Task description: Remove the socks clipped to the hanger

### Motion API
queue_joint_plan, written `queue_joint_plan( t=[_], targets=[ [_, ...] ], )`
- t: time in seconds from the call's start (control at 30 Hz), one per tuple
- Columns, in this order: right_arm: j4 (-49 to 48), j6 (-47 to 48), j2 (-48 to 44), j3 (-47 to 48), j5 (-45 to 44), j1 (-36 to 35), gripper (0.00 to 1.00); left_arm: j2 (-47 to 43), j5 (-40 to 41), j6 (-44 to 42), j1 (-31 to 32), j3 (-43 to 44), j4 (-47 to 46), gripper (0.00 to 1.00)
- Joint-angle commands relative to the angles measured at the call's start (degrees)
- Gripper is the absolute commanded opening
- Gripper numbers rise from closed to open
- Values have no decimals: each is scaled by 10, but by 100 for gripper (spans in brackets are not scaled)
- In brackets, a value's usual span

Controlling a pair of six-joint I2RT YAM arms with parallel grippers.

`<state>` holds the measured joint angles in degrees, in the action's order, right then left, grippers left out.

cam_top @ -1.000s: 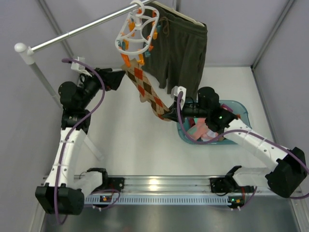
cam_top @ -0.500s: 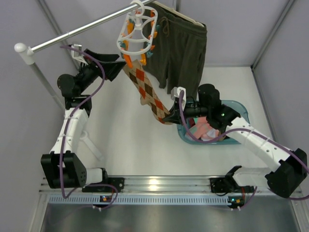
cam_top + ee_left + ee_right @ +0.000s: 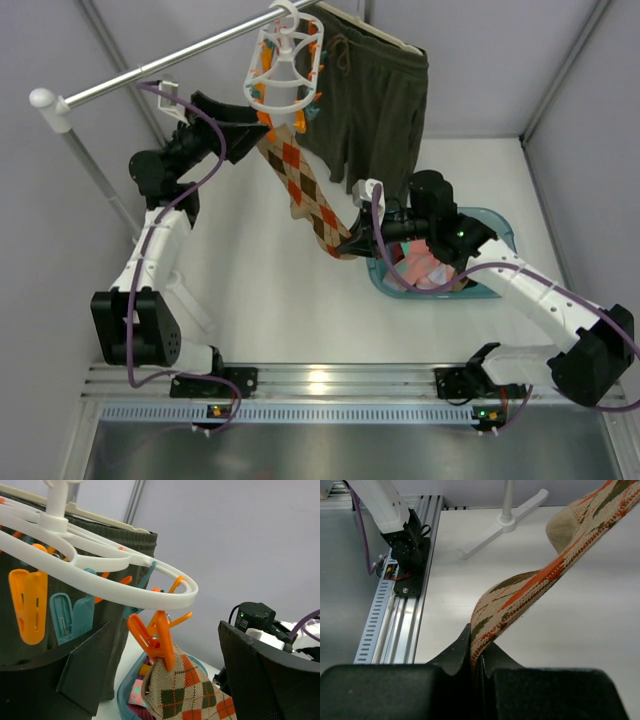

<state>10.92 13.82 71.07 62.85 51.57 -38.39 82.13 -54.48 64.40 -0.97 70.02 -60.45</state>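
The white ring hanger (image 3: 285, 65) hangs from the rail, its orange and teal pegs below the ring (image 3: 125, 575). An orange peg (image 3: 162, 640) clips the top of one brown-orange diamond sock (image 3: 305, 185). This sock (image 3: 185, 690) stretches down and to the right. My right gripper (image 3: 350, 243) is shut on its lower end (image 3: 530, 585), the jaws (image 3: 479, 655) pinching the fabric. My left gripper (image 3: 255, 125) is open at the hanger's lower edge. Its wide fingers (image 3: 270, 675) stand either side of the peg and sock top, not touching them.
Olive shorts (image 3: 375, 100) hang on a slim hanger just behind the ring. A teal basket (image 3: 500, 225) holding several socks (image 3: 425, 272) sits under my right arm. The metal rail (image 3: 150, 70) runs to the upper left, and its stand foot (image 3: 507, 520) rests on the table.
My left arm has lifted and reached right, bringing its open gripper up to the hanger's orange peg. The right gripper has kept its hold on the sock's lower end.
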Motion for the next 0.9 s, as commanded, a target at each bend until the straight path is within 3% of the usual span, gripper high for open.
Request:
queue_joint_plan(
  t=[0.0,0.33,0.5,0.63,0.7,0.77,0.87],
  targets=[
    [-3,8,-1,30,28,-1,0,3,-8,8,6,8,-56,88],
    [-5,9,10,28,37,-14,0,31,4,1,45,34,-55,82],
    [-9,13,12,23,34,-16,0,43,11,1,45,37,-56,67],
    [-3,18,22,21,24,-16,0,51,17,3,45,49,-55,47],
    [-1,19,25,18,23,-16,0,58,18,6,45,54,-55,25],
    [-10,12,17,0,17,-16,0,66,18,13,45,58,-55,12],
    [-33,-2,-4,-45,-10,-16,0,66,20,14,45,55,-55,0]
  ],
)
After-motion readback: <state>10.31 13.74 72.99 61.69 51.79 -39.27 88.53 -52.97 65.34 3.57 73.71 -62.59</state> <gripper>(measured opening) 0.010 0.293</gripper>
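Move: The orange clip holding the argyle sock hangs just in front of the left hand's open fingers, about 4 cm to the right, 2 cm ahead and 1 cm down; a teal clip is some 5 cm farther ahead of it. The hanger ring's middle lies roughly 11 cm ahead of the left hand, 5 cm right and 4 cm up; the sock's middle about 6 cm back, 10 cm right and 10 cm below. From the right hand the orange clip is some 17 cm ahead, 12 cm left and 18 cm up. The left hand slides right by nearly 3 cm under the ring's near rim to bring the orange clip between its fingers, then eases forward about 2.5 cm while they close from wide open and pinch the clip from both sides. Meanwhile the right hand keeps its shut grip on the argyle sock's lower end, staying almost in place and only sinking a couple of centimetres towards the end. ##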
